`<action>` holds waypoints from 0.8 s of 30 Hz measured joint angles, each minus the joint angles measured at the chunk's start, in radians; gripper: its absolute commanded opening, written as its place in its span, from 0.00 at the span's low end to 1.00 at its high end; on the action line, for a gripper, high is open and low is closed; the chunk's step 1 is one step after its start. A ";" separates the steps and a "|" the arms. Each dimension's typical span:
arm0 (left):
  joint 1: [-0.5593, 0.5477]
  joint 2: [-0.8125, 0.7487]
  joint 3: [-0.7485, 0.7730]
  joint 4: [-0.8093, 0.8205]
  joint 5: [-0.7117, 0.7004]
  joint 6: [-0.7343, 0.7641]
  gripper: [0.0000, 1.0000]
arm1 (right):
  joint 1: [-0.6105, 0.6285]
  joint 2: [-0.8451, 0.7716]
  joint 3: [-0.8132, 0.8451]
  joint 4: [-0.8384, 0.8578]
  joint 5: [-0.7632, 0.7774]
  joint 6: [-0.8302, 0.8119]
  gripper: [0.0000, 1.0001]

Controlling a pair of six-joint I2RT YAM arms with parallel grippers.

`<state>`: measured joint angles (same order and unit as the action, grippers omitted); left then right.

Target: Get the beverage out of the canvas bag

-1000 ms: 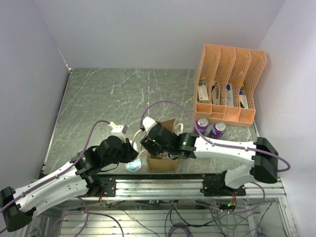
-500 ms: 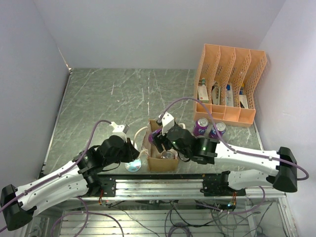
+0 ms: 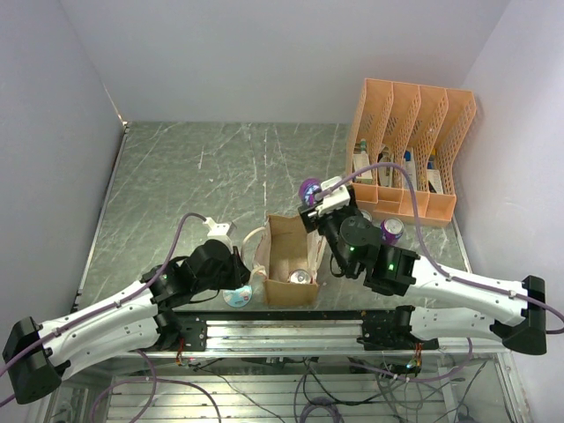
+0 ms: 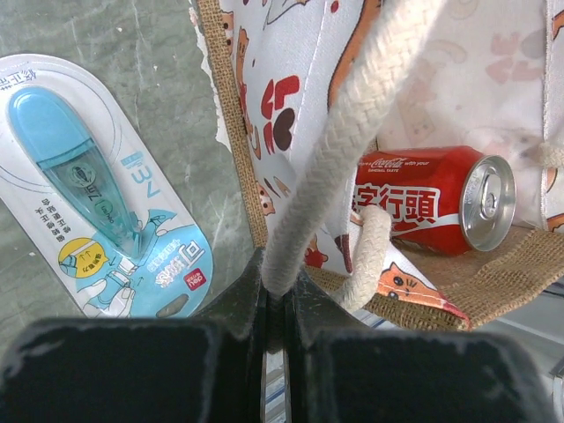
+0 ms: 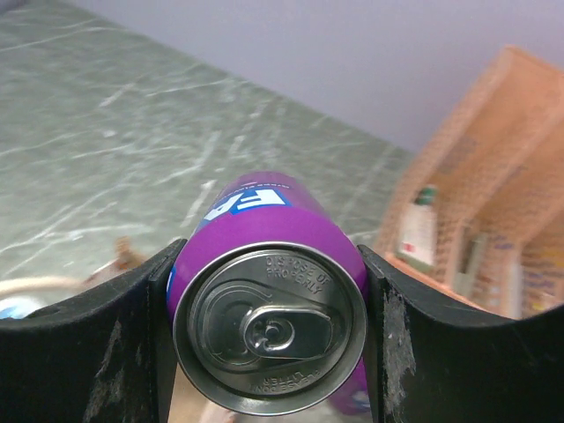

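Note:
The tan canvas bag [image 3: 278, 240] stands open at the table's near edge. A red cola can [image 3: 302, 277] lies in it, and shows in the left wrist view [image 4: 432, 198]. My left gripper [image 3: 248, 272] is shut on the bag's cream rope handle [image 4: 352, 150], at the bag's left side [image 4: 264, 88]; its tips [image 4: 278, 286] pinch the rope. My right gripper [image 3: 314, 196] is shut on a purple can [image 3: 308, 188] and holds it in the air above the bag's far right corner. The right wrist view shows the can [image 5: 264, 220] top-on between the fingers [image 5: 269, 291].
An orange perforated file organizer [image 3: 410, 150] with small items stands at the back right, and shows in the right wrist view [image 5: 476, 220]. Another purple can [image 3: 392, 229] stands in front of it. A blue correction tape pack [image 4: 97, 203] lies left of the bag [image 3: 236, 297].
My right gripper has risen out of the bag with the purple can and moved back and to the right. My left gripper has kept hold of the handle.

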<state>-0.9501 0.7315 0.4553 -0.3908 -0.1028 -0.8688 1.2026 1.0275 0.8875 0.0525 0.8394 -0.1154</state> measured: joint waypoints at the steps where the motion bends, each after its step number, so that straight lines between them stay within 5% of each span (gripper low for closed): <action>1: 0.000 0.001 0.000 0.001 0.000 0.001 0.07 | -0.005 0.000 0.000 0.014 0.034 -0.027 0.00; 8: 0.000 -0.004 0.002 0.003 0.000 0.005 0.07 | -0.198 -0.039 0.000 -0.022 0.224 0.012 0.00; 14: 0.000 0.009 0.003 0.004 0.000 0.013 0.07 | -0.471 -0.118 -0.011 -0.308 0.296 0.309 0.00; 24: 0.000 0.031 0.010 0.008 0.003 0.027 0.07 | -0.579 -0.149 -0.037 -0.921 0.373 1.020 0.00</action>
<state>-0.9501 0.7624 0.4648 -0.3824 -0.0998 -0.8413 0.6239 0.8783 0.8509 -0.8680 1.2125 0.9043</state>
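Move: The right hand already holds a purple can above and just beyond the bag. It is carrying it to the cans on the robot's right. The farther-right standing purple can is about 18 cm right, 1 cm ahead and 24 cm below; the other stands about 10 cm right and 3 cm ahead. The canvas bag is some 7 cm left and 10 cm back. From the left hand, that farther-right can lies some 38 cm right and 11 cm ahead. Rightward in one quick sweep of some 27 cm, the right hand carries the purple can away from the bag, over towards the standing cans, bowing about 5 cm forward and then back again, and sinking about 8 cm, mostly late. The wrist swings about 60 degrees clockwise and the fingers keep their grip; the left hand stays, still pinching the bag's handle. ##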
